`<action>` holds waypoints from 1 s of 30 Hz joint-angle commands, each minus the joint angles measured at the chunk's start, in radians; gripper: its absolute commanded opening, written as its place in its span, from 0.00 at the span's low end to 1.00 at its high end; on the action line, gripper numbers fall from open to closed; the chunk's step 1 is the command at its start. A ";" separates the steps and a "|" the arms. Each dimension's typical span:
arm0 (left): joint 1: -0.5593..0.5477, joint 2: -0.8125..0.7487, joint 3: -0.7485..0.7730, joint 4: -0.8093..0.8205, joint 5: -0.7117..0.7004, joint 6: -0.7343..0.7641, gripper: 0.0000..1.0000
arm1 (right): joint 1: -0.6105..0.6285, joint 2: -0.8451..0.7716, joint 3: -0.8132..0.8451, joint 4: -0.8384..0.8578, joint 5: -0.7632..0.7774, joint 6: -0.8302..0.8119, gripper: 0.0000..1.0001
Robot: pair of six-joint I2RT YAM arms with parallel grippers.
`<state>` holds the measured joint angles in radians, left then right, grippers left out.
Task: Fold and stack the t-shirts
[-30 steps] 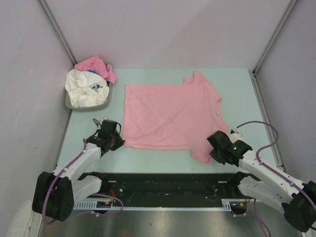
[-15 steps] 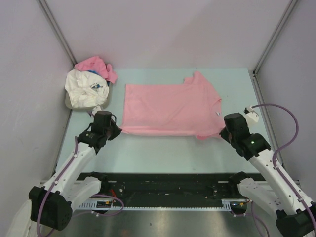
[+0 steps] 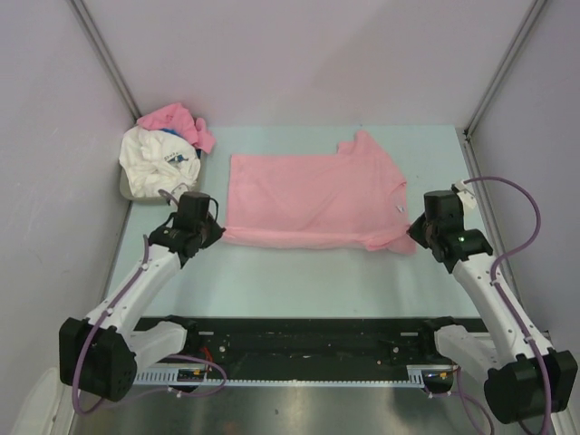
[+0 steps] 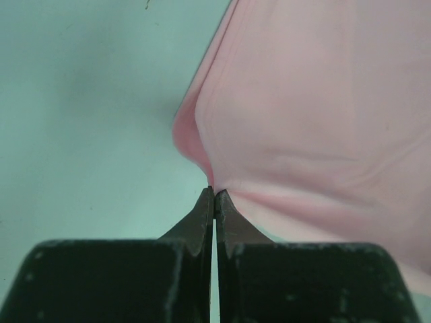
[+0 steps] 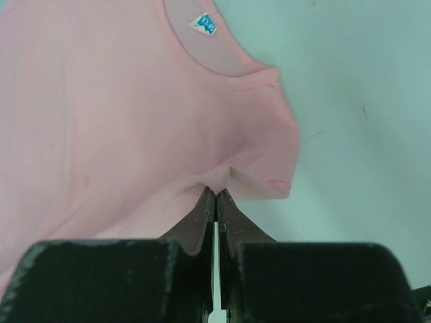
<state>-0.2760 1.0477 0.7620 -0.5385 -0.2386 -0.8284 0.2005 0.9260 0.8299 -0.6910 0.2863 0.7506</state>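
A light-pink t-shirt (image 3: 313, 199) lies spread on the pale green table, its near edge lifted off the table. My left gripper (image 3: 217, 232) is shut on the shirt's near left corner (image 4: 202, 158), pinching cloth at the fingertips. My right gripper (image 3: 413, 234) is shut on the near right corner beside the neckline (image 5: 222, 64), where a small blue label shows. A white t-shirt with a blue print (image 3: 159, 168) and another pink t-shirt (image 3: 172, 120) lie crumpled in a grey bin at the far left.
The grey bin (image 3: 127, 188) stands at the table's back left corner. Pale walls with metal posts close in the left, back and right sides. A black rail (image 3: 308, 340) runs along the near edge between the arm bases.
Both grippers have carried the shirt's near edge away from the arm bases, lifting it above the table. The arms have stretched out farther.
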 commanded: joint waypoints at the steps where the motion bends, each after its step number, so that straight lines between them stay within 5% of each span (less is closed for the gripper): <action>1: 0.011 0.054 0.065 0.040 -0.048 0.006 0.00 | -0.012 0.065 0.054 0.111 -0.051 -0.043 0.00; 30: 0.075 0.561 0.241 0.192 -0.054 -0.020 0.00 | -0.050 0.727 0.362 0.370 -0.170 -0.123 0.00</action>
<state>-0.2157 1.5600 0.9390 -0.3870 -0.2771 -0.8299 0.1471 1.5932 1.1248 -0.3767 0.1352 0.6502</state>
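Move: The left hand holds one end of the pink t-shirt's lifted near edge; its landing spot on the shirt lies some 9 cm ahead and 10 cm below. The white-shirt basket is about 25 cm ahead and 20 cm left of that hand. From the right hand, holding the other end, the landing spot lies roughly 17 cm ahead, 4 cm left and 13 cm below; the collar label is about 14 cm straight ahead, 14 cm below. Both hands keep their closed pinch on the pink t-shirt's near edge and carry it forward over the part lying on the table, the right one going farther and faster, about 14 cm with a slight drift left, and sinking mainly towards the end. The left goes about 7 cm forward, nearly level at first, then lowers its corner by as much again towards the shirt while the wrist tips some 10 degrees farther down. ##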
